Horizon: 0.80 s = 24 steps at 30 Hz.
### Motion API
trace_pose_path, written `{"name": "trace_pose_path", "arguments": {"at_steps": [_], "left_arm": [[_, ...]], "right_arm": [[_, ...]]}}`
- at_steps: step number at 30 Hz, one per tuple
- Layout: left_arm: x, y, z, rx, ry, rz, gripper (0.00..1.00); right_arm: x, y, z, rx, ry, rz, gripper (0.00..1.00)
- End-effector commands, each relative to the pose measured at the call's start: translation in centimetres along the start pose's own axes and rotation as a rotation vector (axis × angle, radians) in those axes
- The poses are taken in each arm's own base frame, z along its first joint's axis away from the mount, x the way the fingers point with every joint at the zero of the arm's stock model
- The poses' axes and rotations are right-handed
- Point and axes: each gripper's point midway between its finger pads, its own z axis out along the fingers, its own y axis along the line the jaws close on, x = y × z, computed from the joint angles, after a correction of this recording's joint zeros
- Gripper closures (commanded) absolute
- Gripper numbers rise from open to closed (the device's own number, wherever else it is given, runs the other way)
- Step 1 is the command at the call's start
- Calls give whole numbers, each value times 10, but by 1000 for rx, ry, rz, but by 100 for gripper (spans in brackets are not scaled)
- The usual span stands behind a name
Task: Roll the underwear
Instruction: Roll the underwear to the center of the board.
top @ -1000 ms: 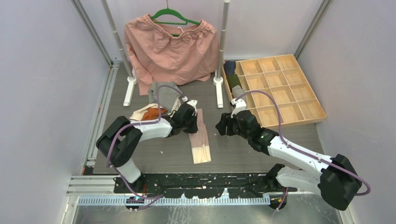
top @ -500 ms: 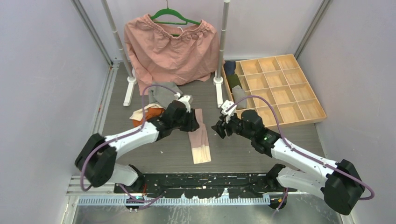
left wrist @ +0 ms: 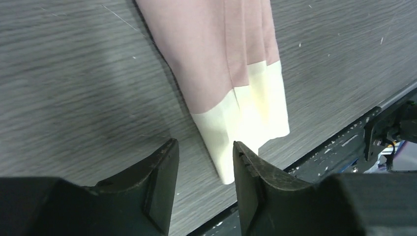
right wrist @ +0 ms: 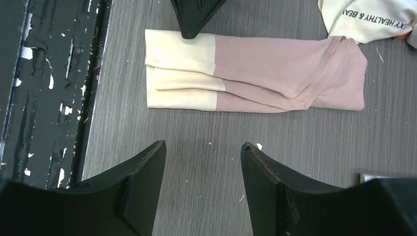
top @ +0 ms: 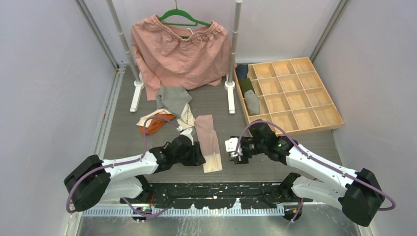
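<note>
A dusty pink underwear (top: 208,137) with a cream waistband lies folded into a long strip mid-table, its cream end toward the near edge. My left gripper (top: 200,157) is open at that end. In the left wrist view (left wrist: 204,147) the cream corner of the strip (left wrist: 231,73) lies between its fingertips, ungripped. My right gripper (top: 230,150) is open and empty, just right of the strip. In the right wrist view (right wrist: 202,146) it faces the strip (right wrist: 275,73) across bare table. Grey (top: 173,98), cream (top: 186,115) and orange (top: 155,124) underwear lie heaped behind.
A wooden compartment tray (top: 314,105) at the right holds a grey roll (top: 252,103), a dark green roll (top: 247,86) and a navy one (top: 242,70). A salmon garment (top: 179,51) hangs on a rack at the back. The black base rail (top: 211,189) runs just below the strip.
The left gripper opened and came back from the strip's far end to its cream near end. The right arm also drew back toward the near edge, still open.
</note>
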Motion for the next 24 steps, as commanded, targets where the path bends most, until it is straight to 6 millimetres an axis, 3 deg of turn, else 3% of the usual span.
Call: {"name": "trace_pose_path", "arguments": {"at_steps": [1, 5, 8, 18, 24], "left_arm": [[-8, -5, 3, -24, -93, -107, 53], [-9, -3, 8, -43, -106, -149, 51], [-8, 0, 10, -72, -95, -159, 55], [3, -2, 22, -66, -41, -171, 74], [0, 7, 21, -108, -59, -152, 92]], "right_arm": [[-15, -1, 1, -20, -42, -83, 37], [-13, -1, 1, -10, -27, -88, 37], [-12, -2, 0, 3, -12, -98, 37], [-11, -3, 0, 21, 12, -139, 37], [-6, 10, 6, -31, 27, -204, 37]]}}
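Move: The left hand, half open just over the board, has the folded pink underwear's left edge, where the cream band starts, some 2 cm to its right, 1 cm ahead and 1 cm below. The underwear's middle is about 7 cm ahead and 4 cm to the right. Beyond lie the orange cloth, roughly 17 cm ahead and 16 cm left, and the gray cloth, about 27 cm ahead and 10 cm left. From the right hand, the underwear's middle is about 6 cm ahead, 8 cm left and 10 cm below. To its right, easing slightly forward and down, the left hand goes about 2 cm onto the underwear's left edge where pink meets cream, turning some 10 degrees counter-clockwise early on. As it settles, the fingers close from half open to nearly shut and pinch that edge low against the board. ##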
